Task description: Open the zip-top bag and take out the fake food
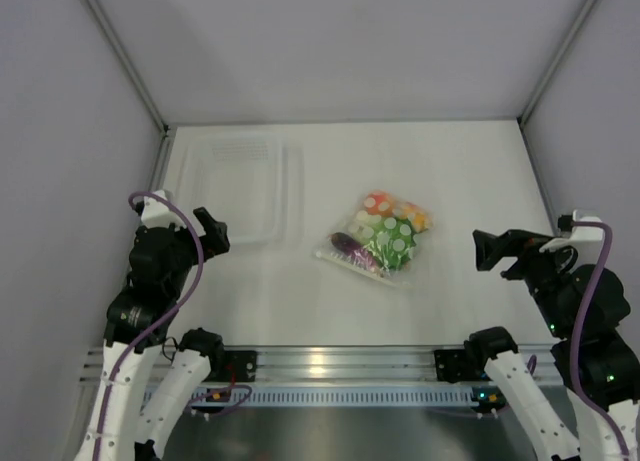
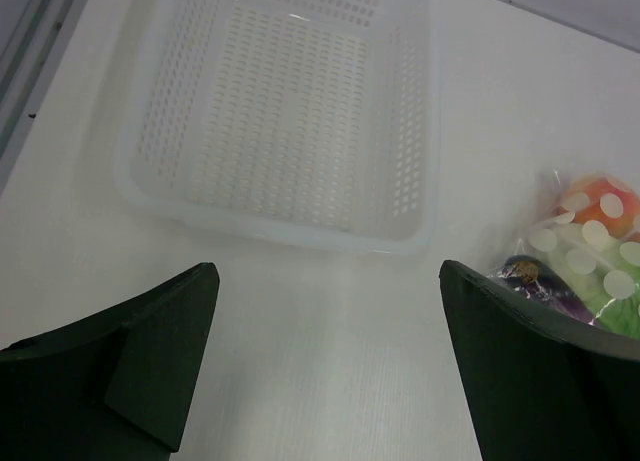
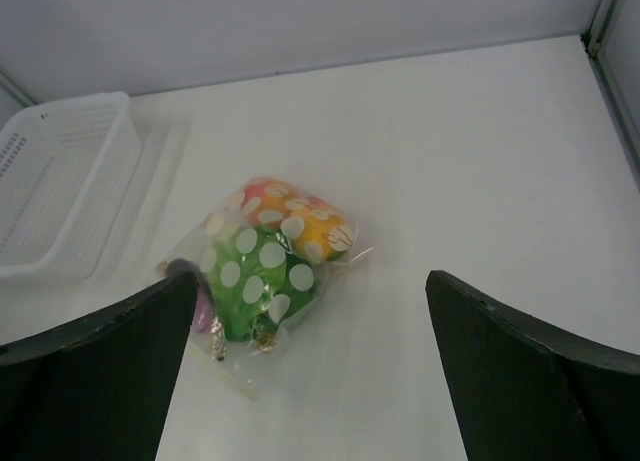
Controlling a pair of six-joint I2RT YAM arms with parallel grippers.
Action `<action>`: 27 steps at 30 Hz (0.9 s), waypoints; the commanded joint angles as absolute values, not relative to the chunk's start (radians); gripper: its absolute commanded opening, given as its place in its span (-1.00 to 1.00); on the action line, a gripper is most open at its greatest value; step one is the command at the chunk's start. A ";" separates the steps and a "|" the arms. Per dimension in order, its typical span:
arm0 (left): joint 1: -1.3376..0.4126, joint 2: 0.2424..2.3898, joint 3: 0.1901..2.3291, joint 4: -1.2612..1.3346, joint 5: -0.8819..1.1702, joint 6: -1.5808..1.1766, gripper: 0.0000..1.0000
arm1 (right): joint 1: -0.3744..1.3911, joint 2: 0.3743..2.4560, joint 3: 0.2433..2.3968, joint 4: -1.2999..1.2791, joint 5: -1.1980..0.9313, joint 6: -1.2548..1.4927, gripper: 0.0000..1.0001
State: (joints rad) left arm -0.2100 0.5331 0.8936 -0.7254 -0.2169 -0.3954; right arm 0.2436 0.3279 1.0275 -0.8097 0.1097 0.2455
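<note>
The zip-top bag (image 1: 380, 239) is a clear pouch with white dots, lying flat mid-table. Inside it are the green lettuce (image 3: 255, 281), two orange-yellow fruits (image 3: 300, 219) and the purple eggplant (image 1: 352, 248). The bag also shows in the right wrist view (image 3: 265, 266) and at the right edge of the left wrist view (image 2: 585, 256). My left gripper (image 1: 212, 231) is open and empty, left of the bag, beside the tray. My right gripper (image 1: 492, 249) is open and empty, right of the bag. Neither touches the bag.
A rigid clear perforated tray (image 1: 240, 186) stands at the back left, also seen in the left wrist view (image 2: 280, 111) and the right wrist view (image 3: 55, 181). Grey walls enclose the table on three sides. An aluminium rail (image 1: 340, 366) runs along the near edge.
</note>
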 commanded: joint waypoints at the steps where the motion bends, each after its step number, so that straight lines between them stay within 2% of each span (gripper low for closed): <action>1: -0.204 0.538 0.888 -0.673 -0.218 -0.405 0.96 | 0.233 0.345 1.028 -0.790 0.107 0.238 0.99; 10: -0.204 0.538 0.888 -0.673 -0.204 -0.402 0.96 | 0.233 0.402 0.976 -0.755 -0.063 0.261 0.99; 15: -0.204 0.538 0.888 -0.672 -0.186 -0.400 0.96 | 0.233 0.428 0.891 -0.647 -0.115 0.359 0.99; 22: -0.206 0.541 0.884 -0.663 -0.144 -0.397 0.97 | 0.238 0.561 0.701 -0.505 -0.258 0.475 0.99; 27: -0.206 0.540 0.881 -0.660 -0.129 -0.396 0.97 | 0.247 0.538 0.547 -0.384 -0.282 0.606 0.99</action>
State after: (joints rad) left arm -0.2100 0.5350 0.8867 -0.7181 -0.1539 -0.3977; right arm 0.2447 0.5644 0.5869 -0.5289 -0.2302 0.5095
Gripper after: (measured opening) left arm 0.983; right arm 0.993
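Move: The zip-top bag with the fake food lies on the table about 19 cm ahead of the right hand, 16 cm to its left and some 31 cm below. The white basket stands about 38 cm to the left of the bag and 15 cm farther out. From the left hand the bag is roughly 13 cm ahead, 33 cm to the right and 24 cm below. The open right hand plunges about 16 cm, swinging 8 cm left towards the bag, tipping down some 30 degrees. ##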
